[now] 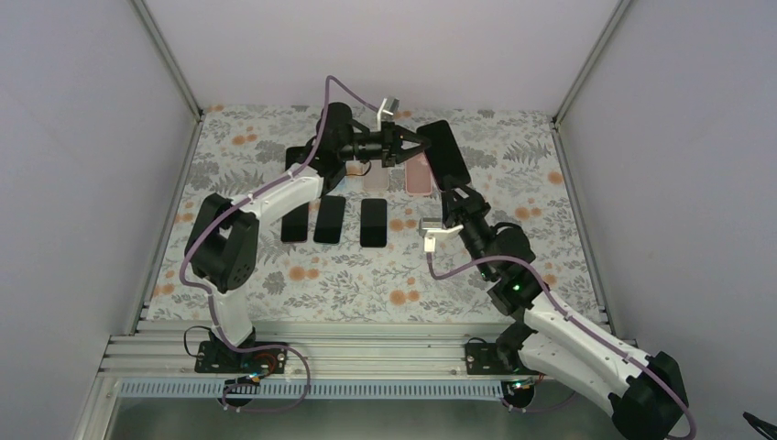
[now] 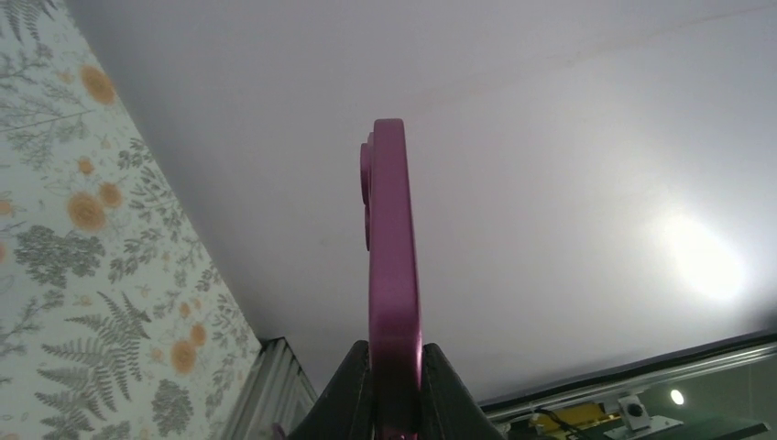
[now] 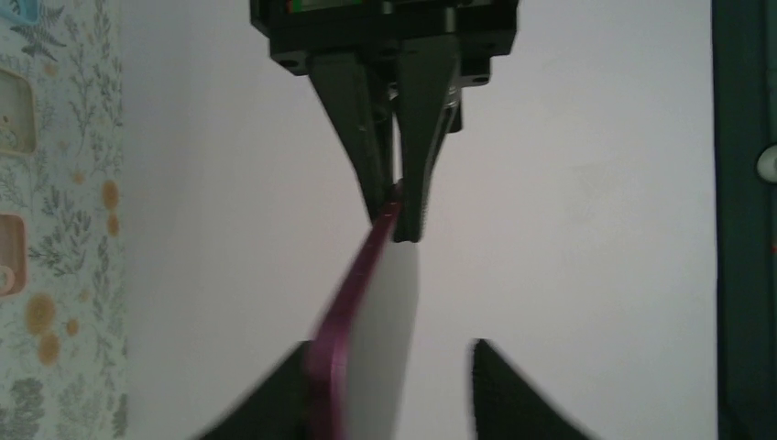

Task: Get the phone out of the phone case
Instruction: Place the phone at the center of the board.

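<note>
The phone (image 1: 446, 154) hangs above the back of the table, dark screen up, with a magenta edge. I cannot tell a phone case apart from it. My left gripper (image 1: 423, 142) is shut on its left end. In the left wrist view the black fingers (image 2: 362, 385) pinch the magenta edge of the phone (image 2: 394, 247), camera bumps on the left side. My right gripper (image 1: 458, 194) sits at the phone's near end. In the right wrist view it (image 3: 392, 346) is open: the phone (image 3: 353, 302) leans on one finger, with a gap to the other. The left gripper (image 3: 396, 215) shows above.
Three dark phones (image 1: 330, 219) lie in a row mid-table on the floral cloth. Behind them lie a pink case (image 1: 420, 172), a clear case (image 1: 376, 176) and a dark item (image 1: 298, 156). White walls enclose three sides.
</note>
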### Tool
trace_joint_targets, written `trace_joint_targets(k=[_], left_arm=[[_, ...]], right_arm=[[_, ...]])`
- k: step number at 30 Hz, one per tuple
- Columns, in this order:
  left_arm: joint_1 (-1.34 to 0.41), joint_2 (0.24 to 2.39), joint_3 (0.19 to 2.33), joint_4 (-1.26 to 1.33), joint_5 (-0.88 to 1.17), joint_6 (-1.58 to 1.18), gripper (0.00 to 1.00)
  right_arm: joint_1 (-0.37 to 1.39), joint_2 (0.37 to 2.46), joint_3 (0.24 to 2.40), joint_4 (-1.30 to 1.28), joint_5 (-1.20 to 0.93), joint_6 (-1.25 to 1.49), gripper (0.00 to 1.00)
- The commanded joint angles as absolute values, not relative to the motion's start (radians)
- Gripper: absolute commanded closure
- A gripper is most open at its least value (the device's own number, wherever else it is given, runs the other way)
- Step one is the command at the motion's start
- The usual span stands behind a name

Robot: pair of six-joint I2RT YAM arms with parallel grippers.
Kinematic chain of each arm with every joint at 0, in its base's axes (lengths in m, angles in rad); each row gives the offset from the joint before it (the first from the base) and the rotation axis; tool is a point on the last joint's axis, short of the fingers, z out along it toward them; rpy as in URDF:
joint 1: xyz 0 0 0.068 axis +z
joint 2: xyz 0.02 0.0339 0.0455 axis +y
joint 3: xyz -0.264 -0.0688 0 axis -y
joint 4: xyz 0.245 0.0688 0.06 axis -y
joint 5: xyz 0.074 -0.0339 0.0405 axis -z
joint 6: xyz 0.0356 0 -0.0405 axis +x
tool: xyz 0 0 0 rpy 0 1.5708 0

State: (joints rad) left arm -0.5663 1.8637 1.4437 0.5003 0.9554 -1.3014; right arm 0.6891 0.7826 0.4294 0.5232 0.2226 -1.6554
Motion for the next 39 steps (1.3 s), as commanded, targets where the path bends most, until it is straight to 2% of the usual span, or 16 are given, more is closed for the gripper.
trace_joint_targets(k=[1, 6, 12, 27, 39], left_arm=[[-0.547, 1.866, 1.431, 0.544, 0.948, -1.269, 0.98], [-0.516, 1.846, 1.432, 0.503, 0.951, -1.217, 0.98], [-0.480, 1.833, 1.414, 0.406, 0.952, -1.086, 0.98], [-0.475, 1.913, 1.330, 0.141, 1.003, -0.772, 0.98], [-0.520, 2.065, 1.391, 0.001, 0.982, -0.638, 0.98]], right_arm=[[0.705, 0.750, 0.443, 0.566, 0.211, -1.652, 0.49], [0.707, 0.728, 0.451, 0.485, 0.206, -1.620, 0.24], [0.713, 0.675, 0.463, 0.349, 0.179, -1.581, 0.00], [0.722, 0.690, 0.635, 0.022, 0.196, -1.276, 0.01], [0.721, 0.739, 0.725, -0.057, 0.168, -1.102, 0.01]])
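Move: The left hand holds the pink-edged phone, whose middle is some 4 cm to its right and 2 cm back. The empty spot on the board lies about 32 cm below, nearly straight under that hand; the nearest phone on the board is 11 cm to the spot's left, the pink case 16 cm beyond the spot. From the right hand, the held phone's middle is 7 cm ahead and 2 cm left, the spot 8 cm ahead, 6 cm left and 30 cm down. Down by roughly 20 cm goes the left hand, keeping its pinch on the phone's left edge: it swings forward and left first, then draws back while sinking faster towards the empty spot, fingers tipping down some 20 degrees. The right fingers, already parting, open wide and come free of the phone's near end; that hand backs off about 2 cm and tips downward. ##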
